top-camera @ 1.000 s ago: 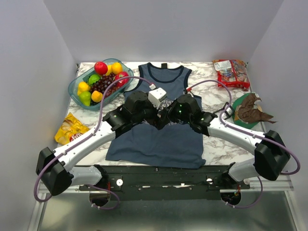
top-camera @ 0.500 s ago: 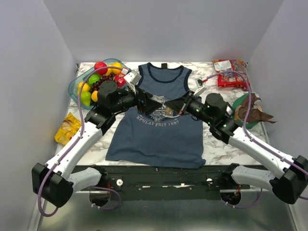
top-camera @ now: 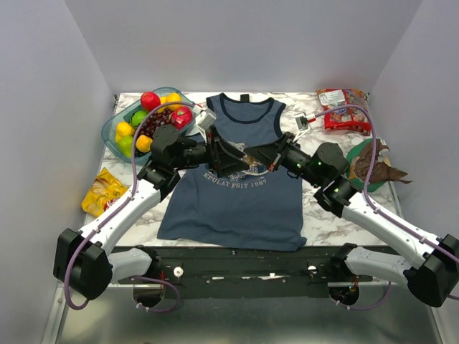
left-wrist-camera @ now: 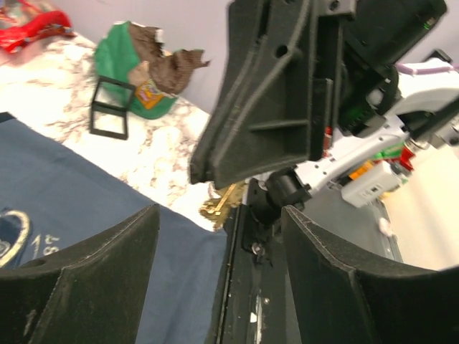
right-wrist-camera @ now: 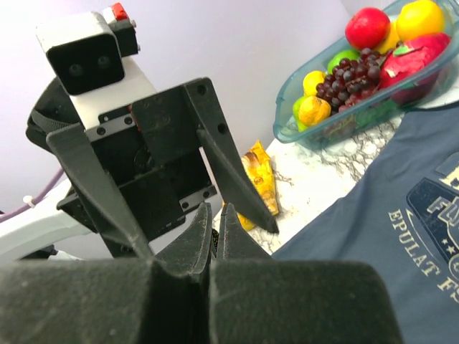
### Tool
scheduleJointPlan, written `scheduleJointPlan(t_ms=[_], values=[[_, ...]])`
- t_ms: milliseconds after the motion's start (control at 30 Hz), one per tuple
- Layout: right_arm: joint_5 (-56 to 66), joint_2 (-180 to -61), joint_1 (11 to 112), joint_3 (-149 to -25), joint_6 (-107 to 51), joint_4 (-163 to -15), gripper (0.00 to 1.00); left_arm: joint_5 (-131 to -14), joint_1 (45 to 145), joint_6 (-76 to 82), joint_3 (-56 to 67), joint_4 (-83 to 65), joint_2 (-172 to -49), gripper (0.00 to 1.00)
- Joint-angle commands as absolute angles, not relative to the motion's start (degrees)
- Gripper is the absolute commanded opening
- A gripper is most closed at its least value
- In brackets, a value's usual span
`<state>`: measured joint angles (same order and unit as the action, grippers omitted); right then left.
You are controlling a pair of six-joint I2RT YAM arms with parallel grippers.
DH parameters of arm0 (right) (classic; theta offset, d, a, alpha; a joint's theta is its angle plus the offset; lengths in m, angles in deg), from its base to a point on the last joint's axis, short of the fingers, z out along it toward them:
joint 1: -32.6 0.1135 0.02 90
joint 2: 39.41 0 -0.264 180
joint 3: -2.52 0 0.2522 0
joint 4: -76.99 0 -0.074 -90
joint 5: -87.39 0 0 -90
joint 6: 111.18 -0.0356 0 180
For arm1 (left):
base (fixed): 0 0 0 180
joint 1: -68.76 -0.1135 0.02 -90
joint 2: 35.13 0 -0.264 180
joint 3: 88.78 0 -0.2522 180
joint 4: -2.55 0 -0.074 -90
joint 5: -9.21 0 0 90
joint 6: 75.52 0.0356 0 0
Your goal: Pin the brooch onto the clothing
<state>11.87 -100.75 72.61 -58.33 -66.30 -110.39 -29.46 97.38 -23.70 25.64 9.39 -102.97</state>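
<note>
The clothing [top-camera: 229,208] lies flat on the marble table, a slate-blue tank top with a pale chest print. Both grippers meet above that print. My right gripper [top-camera: 249,159] is shut on the brooch [left-wrist-camera: 222,203], a small gold leaf-shaped pin that sticks out below its tips in the left wrist view. In the right wrist view, only a dark-gold sliver shows between the right gripper [right-wrist-camera: 215,209] fingers. My left gripper [top-camera: 228,154] is open, one finger on each side of the right gripper's tips and the brooch, touching neither. The arms hide most of the brooch from above.
A clear tray of fruit [top-camera: 115,127] stands at the back left, with a yellow snack bag [top-camera: 104,192] in front of it. A red packet [top-camera: 343,107] lies at the back right. A green plate with a brown wrapper [top-camera: 369,165] and a small black-framed box [left-wrist-camera: 109,118] sit right of the shirt.
Half a second ago the two grippers were already close together over the print. Since then the left fingers have narrowed a little around the right gripper's tips.
</note>
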Motion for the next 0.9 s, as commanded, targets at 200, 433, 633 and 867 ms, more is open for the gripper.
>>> scheduleJointPlan(t_ms=[200, 433, 633, 867], values=[[12.9, -101.7, 72.6, -58.4, -66.1, -116.9, 0.01, -25.2, 99.0, -27.7, 26.4, 15.7, -104.6, 0.62], [12.7, -102.2, 72.6, -57.2, -66.5, -117.5, 0.0, -25.3, 99.1, -30.1, 27.6, 19.6, -104.2, 0.35], [11.5, -101.5, 72.6, -55.3, -67.0, -117.6, 0.0, -25.7, 99.0, -30.2, 28.0, 19.9, -104.0, 0.07], [10.0, -99.7, 72.5, -54.0, -66.4, -115.6, 0.04, -26.7, 99.0, -29.1, 27.9, 18.4, -103.9, 0.0]])
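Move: The gold brooch, already held in the right fingertips, juts towards the open left gripper: its middle is about 3 cm to the left hand's right, 1 cm back and level in height. The right fingertips come just beyond, about 4 cm right of the left hand. The shirt's middle lies roughly 28 cm below and 9 cm ahead of the left hand, 2 cm left. From the right hand, the brooch is about 1 cm ahead and 2 cm left. The left fingers close from wide open to shut on the free near end of the brooch, pinching it at their tips, after the left hand eases about 1.5 cm back and a touch right towards it. The right hand keeps its shut grip on the other end and rises about 1 cm. ##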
